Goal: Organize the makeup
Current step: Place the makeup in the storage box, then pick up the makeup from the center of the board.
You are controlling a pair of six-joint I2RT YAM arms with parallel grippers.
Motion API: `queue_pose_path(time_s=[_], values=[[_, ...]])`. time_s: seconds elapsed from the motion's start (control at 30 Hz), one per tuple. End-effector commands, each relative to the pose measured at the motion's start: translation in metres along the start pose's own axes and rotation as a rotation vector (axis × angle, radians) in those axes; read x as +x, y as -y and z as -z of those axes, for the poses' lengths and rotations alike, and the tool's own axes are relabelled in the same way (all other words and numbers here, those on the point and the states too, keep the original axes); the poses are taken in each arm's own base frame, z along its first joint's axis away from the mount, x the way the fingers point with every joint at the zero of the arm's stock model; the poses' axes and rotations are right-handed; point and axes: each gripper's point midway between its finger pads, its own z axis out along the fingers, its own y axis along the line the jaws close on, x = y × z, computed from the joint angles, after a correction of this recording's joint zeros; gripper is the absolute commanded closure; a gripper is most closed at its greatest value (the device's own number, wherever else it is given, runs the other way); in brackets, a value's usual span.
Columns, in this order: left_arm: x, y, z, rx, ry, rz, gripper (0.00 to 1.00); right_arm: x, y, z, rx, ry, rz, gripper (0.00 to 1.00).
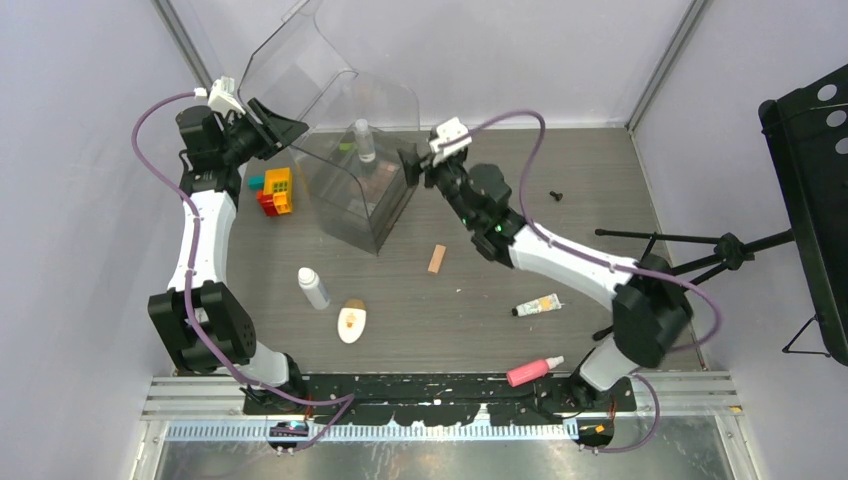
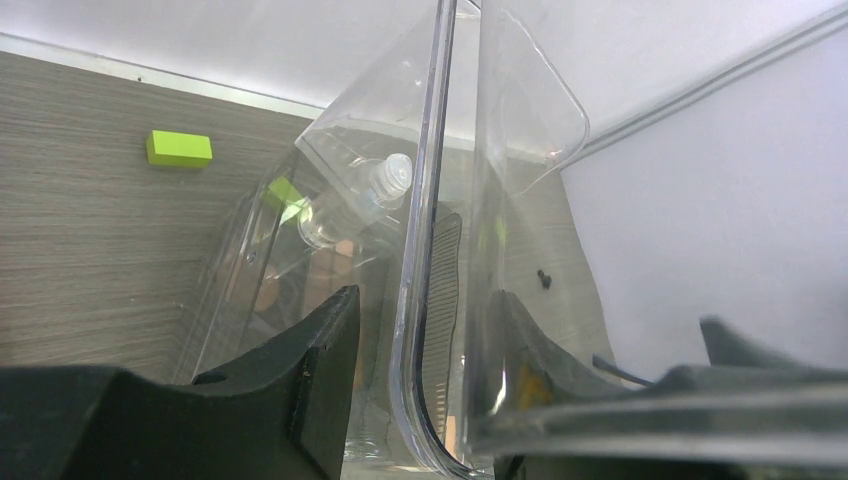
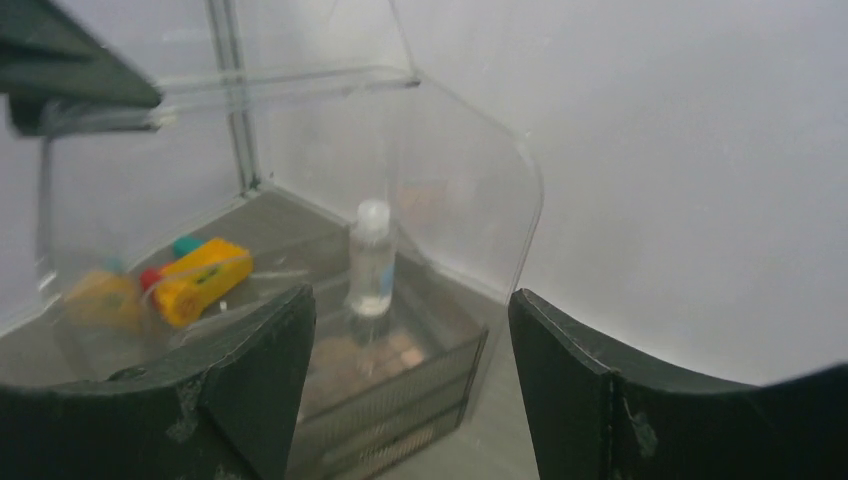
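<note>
The clear case (image 1: 355, 205) stands at the back left, and my left gripper (image 1: 276, 124) is shut on the edge of its raised clear lid (image 2: 520, 130). A clear bottle (image 1: 365, 140) stands upright inside the case, also visible in the right wrist view as the clear bottle (image 3: 371, 258). My right gripper (image 1: 411, 166) hangs open just right of the case with nothing between its jaws. On the table lie a white bottle (image 1: 313, 288), a white oval compact (image 1: 352, 322), a peach piece (image 1: 437, 259), a cream tube (image 1: 538, 305) and a pink bottle (image 1: 533, 371).
Colourful toy bricks (image 1: 275, 190) sit left of the case, and a green brick (image 2: 179, 148) lies apart on the wood. A small black piece (image 1: 556, 195) lies at the back right. A black tripod (image 1: 700, 250) reaches in from the right. Grey walls close the back and sides.
</note>
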Motion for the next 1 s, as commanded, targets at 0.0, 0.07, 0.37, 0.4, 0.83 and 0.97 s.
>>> queue_pose_path(time_s=[0.0,0.07,0.37,0.4,0.83,0.97], values=[[0.022,-0.033,-0.004,-0.093,-0.057,0.098,0.56,0.003,-0.025,0.055,-0.001,-0.056,0.038,0.24],[0.021,-0.032,-0.004,-0.092,-0.054,0.096,0.55,0.015,-0.051,0.08,-0.069,-0.111,0.06,0.24],[0.021,-0.033,-0.004,-0.094,-0.055,0.09,0.55,0.057,-0.169,0.166,-0.549,-0.255,-0.06,0.29],[0.022,-0.033,-0.004,-0.095,-0.055,0.091,0.55,0.059,-0.178,0.169,-0.578,-0.256,-0.065,0.29],[0.023,-0.034,-0.004,-0.093,-0.061,0.096,0.54,0.11,-0.261,0.14,-0.62,-0.23,-0.13,0.3],[0.022,-0.032,-0.004,-0.092,-0.058,0.095,0.54,0.125,-0.28,0.131,-0.618,-0.229,-0.142,0.29]])
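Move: The white bottle stands upright about 18 cm back, 25 cm to the left and some 29 cm below the empty right hand. The white-and-tan oval lies 4 cm nearer the base and 7 cm to the right of that bottle. The storage box's middle is roughly 7 cm ahead and 14 cm left of the right hand; the wooden block, 7 cm back and level sideways. From the left hand, the white bottle lies about 22 cm back, 27 cm below. Towards the white bottle and the oval, touching nothing yet, the right hand sweeps away from the storage box: first fast back and down, then mainly down and left, ending about 22 cm back, 23 cm lower and 14 cm left. It swings some 35 degrees counter-clockwise until the open fingers point mostly left and slightly down. The left hand stays still, keeping the box's clear lid between its fingers. ##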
